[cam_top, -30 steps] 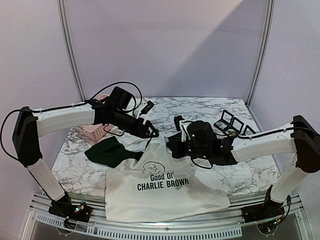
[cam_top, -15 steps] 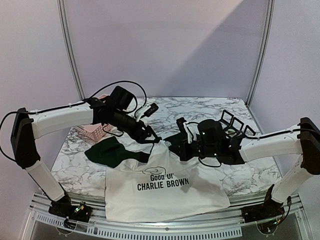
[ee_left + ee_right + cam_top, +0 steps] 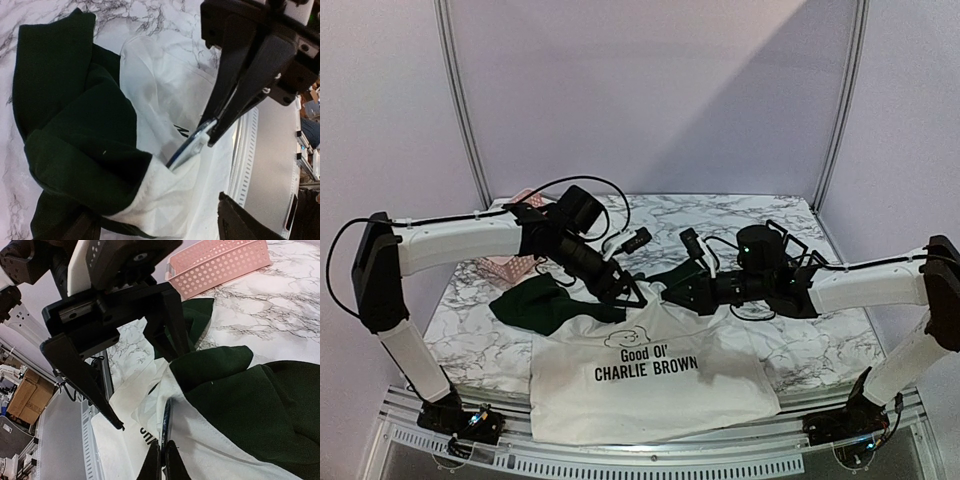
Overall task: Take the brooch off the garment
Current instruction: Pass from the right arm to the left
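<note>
The garment (image 3: 650, 395), a white T-shirt with dark green sleeves, lies at the table's near middle with its upper edge bunched and lifted. The brooch (image 3: 191, 146) is a thin disc with a blue rim, seen edge-on at the fold where the white cloth meets the green sleeve (image 3: 75, 130). My right gripper (image 3: 162, 462) is shut on the rim of the brooch (image 3: 165, 426). My left gripper (image 3: 632, 292) is open, its fingers (image 3: 85, 375) spread around the lifted fold close to the brooch, holding nothing.
A pink perforated basket (image 3: 220, 262) stands at the back left behind the left arm. A black open case (image 3: 785, 235) sits at the back right, partly behind the right arm. The slotted metal rail (image 3: 640, 458) runs along the near edge.
The right arm has risen a little with the brooch, lifting the shirt's top edge. The left gripper has opened wider and moved toward the near edge, up to the fold.
</note>
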Robot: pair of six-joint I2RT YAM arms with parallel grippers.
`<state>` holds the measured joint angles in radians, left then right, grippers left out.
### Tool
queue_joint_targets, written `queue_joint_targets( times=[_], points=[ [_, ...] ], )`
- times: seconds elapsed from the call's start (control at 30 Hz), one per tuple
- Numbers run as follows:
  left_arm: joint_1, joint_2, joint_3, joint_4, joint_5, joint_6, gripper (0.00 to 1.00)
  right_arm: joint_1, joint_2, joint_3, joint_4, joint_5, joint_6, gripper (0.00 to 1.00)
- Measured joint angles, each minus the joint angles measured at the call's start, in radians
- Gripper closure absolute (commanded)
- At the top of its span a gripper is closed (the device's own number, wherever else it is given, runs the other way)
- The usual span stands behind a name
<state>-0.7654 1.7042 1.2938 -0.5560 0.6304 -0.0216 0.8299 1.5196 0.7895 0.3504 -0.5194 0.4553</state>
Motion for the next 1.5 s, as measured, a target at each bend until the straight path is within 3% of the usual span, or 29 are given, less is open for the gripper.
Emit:
queue_joint_targets(
  times=[0.43, 0.6, 1.03, 1.3, 1.4, 1.5],
  points=[
    [-0.028, 0.043, 0.027, -0.046, 0.033, 0.017, 0.39, -0.020, 0.037, 0.004, 0.015, -0.154, 0.003, 1.00],
    [-0.029, 0.043, 0.030, -0.052, 0.045, 0.024, 0.53, -0.020, 0.048, 0.004, 0.014, -0.174, 0.003, 1.00],
    [-0.030, 0.043, 0.038, -0.060, 0.079, 0.029, 0.60, -0.024, 0.062, 0.027, 0.007, -0.219, 0.002, 1.00],
    [-0.031, 0.047, 0.043, -0.071, 0.093, 0.034, 0.93, -0.025, 0.075, 0.039, -0.003, -0.244, -0.013, 1.00],
    [-0.031, 0.052, 0.047, -0.087, 0.100, 0.040, 1.00, -0.026, 0.081, 0.039, -0.011, -0.247, -0.019, 0.99],
    [-0.031, 0.058, 0.051, -0.098, 0.105, 0.037, 1.00, -0.026, 0.082, 0.039, -0.014, -0.245, -0.022, 0.98]
  ],
)
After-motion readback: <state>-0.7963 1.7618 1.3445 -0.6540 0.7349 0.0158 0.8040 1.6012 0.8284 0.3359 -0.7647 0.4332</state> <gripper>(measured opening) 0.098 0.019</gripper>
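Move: The brooch is in the right gripper's closed fingers, its middle about 2 cm left of that hand. From the wide-open left hand it lies some 4 cm to the right, 1 cm back and 1 cm lower. A raised dark green fold stands roughly 5 cm ahead of the left hand, 7 cm to its right and 3 cm below. The shirt lettering is about 10 cm back from the left hand, 1 cm to its right and 14 cm below. Back and slightly to its right, the left hand eases about 3 cm, dipping a little early on, and its wide-open fingers close almost fully to pinch the free edge of the brooch. The right hand keeps its grip on the opposite edge, drawing back some 2 cm as well, with a slight drift left and down, and turning about 10 degrees counter-clockwise. ##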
